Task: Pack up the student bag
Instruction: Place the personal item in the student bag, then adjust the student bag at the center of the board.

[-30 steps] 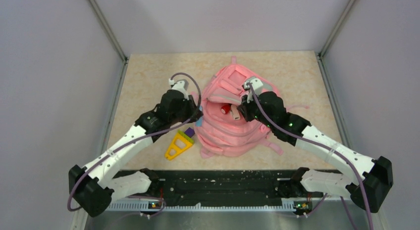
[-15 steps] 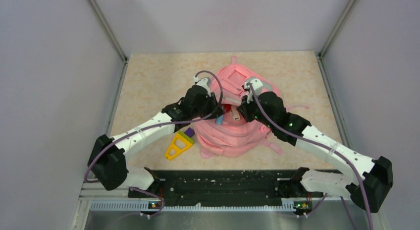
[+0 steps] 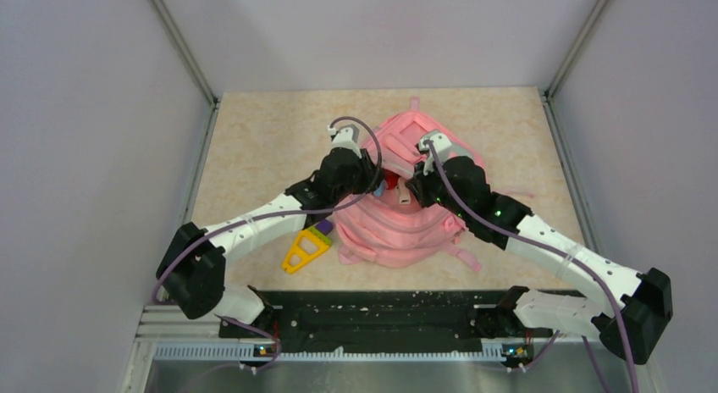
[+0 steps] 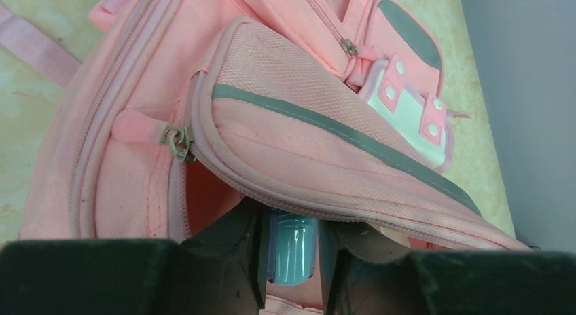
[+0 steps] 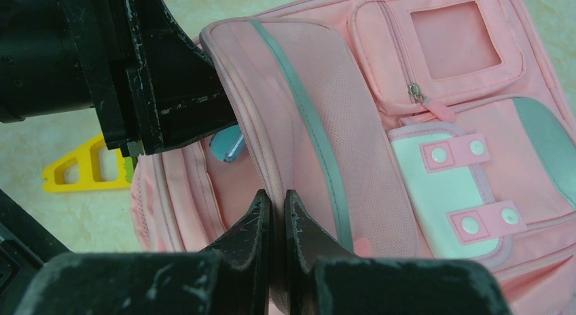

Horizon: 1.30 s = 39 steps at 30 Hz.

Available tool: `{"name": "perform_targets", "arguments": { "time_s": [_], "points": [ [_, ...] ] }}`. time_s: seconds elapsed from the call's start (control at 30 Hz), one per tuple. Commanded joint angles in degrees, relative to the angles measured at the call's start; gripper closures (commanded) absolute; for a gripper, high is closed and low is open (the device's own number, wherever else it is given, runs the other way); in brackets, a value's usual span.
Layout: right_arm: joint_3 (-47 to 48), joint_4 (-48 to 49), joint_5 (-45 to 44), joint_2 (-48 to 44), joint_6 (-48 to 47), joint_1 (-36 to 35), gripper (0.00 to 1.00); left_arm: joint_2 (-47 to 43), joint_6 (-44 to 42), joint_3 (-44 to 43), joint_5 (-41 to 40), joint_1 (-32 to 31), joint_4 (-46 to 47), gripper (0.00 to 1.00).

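Observation:
The student bag [image 3: 398, 232] is a pink backpack lying mid-table, its main opening facing up. My right gripper [image 5: 277, 196] is shut on the edge of the bag's front flap [image 5: 299, 125] and holds it lifted. My left gripper [image 4: 292, 223] is shut on a teal tube [image 4: 292, 250], which sits upright between the fingers at the mouth of the opening, just under the raised flap [image 4: 326, 145]. In the right wrist view the tube [image 5: 229, 144] pokes out beside the left gripper's black fingers [image 5: 170, 104]. The two grippers [image 3: 372, 188] [image 3: 412, 194] meet over the opening.
A yellow triangle ruler [image 3: 303, 251] with a purple block [image 3: 323, 227] lies on the table left of the bag, under the left forearm. Something red [image 3: 391, 187] shows inside the opening. Grey walls close in both sides.
My left arm has swung right from beside the bag to its opening, carrying the teal tube. The right gripper has kept its hold on the flap; the bag shifted slightly.

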<state>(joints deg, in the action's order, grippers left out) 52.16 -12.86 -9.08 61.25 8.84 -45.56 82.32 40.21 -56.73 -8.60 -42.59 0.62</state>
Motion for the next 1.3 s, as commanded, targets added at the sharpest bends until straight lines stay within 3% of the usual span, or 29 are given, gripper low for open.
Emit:
{"name": "perform_targets", "arguments": {
  "time_s": [0.0, 0.1, 0.23, 0.6, 0.83, 0.87, 0.97, 1.03, 1.17, 1.27],
  "points": [
    [2.12, 5.62, 1.54, -2.73, 1.29, -0.29, 1.00, -1.36, -1.99, 2.17, -6.05, 0.58, 7.90, 0.60],
    [1.91, 5.55, 1.14, -2.55, 1.26, -0.23, 1.00, -3.90, -3.24, 3.05, -5.12, 0.51, 5.94, 0.40],
    [1.75, 5.53, 0.77, -2.39, 1.12, -0.25, 1.00, -8.77, -5.49, 4.05, -3.31, 0.55, 2.08, 0.24],
    [-1.54, 4.96, 2.38, -2.74, -0.97, -3.05, 1.00, -20.60, -7.12, 5.83, -2.78, 3.57, -7.33, 0.12],
    [-5.72, 1.23, -2.89, -1.28, 3.49, -8.83, 0.99, -18.82, -4.95, 8.27, 12.96, 11.68, -3.30, 0.10],
    [-5.75, 0.28, -2.80, -1.44, 4.71, -9.13, 0.91, -18.35, -5.26, 8.67, 14.44, 12.41, -2.63, 0.10],
    [-5.76, -2.00, -3.11, -3.90, 8.77, -9.54, 0.46, -16.59, -6.47, 8.77, 18.48, 14.27, -2.30, 0.09],
    [-6.11, -2.75, -3.27, -6.82, 11.20, -9.55, 0.28, -15.71, -7.05, 8.67, 20.55, 14.89, -2.26, 0.09],
    [-6.97, -4.74, -6.23, -12.11, 17.97, -9.49, 0.14, -14.74, -8.21, 9.24, 21.57, 15.37, -1.36, 0.09],
    [-7.13, -9.25, -12.33, -12.93, 23.12, -8.24, 0.11, -13.81, -8.94, 9.42, 21.82, 16.12, -1.15, 0.09]
  ]
}}
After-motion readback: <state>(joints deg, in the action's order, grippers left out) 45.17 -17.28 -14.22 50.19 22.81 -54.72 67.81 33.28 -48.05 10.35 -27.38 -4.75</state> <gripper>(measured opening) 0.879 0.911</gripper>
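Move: My left hand holds the personal item already inside the student bag's mouth, its middle barely 1 cm behind the fingertips and 2 below. The red-capped jar lies about 2 cm to the right and 4 lower, the cream box 6 cm right, 3 back and 5 lower. From my right hand, which pinches the flap's edge, the mouth's near rim is roughly 7 cm back, 2 left and 5 below; the item is some 8 cm left, 2 ahead and 5 below. I open my left fingers wide to leave the personal item in the bag, dipping slightly, then lift about 7 cm, drawing a little back, and swing left away from it, sinking again to end some 8 cm left over the bag's left side. My right hand, still first, then draws the pinched flap back and down about 4 cm towards the near rim, opens, and goes on back while rising clear. ##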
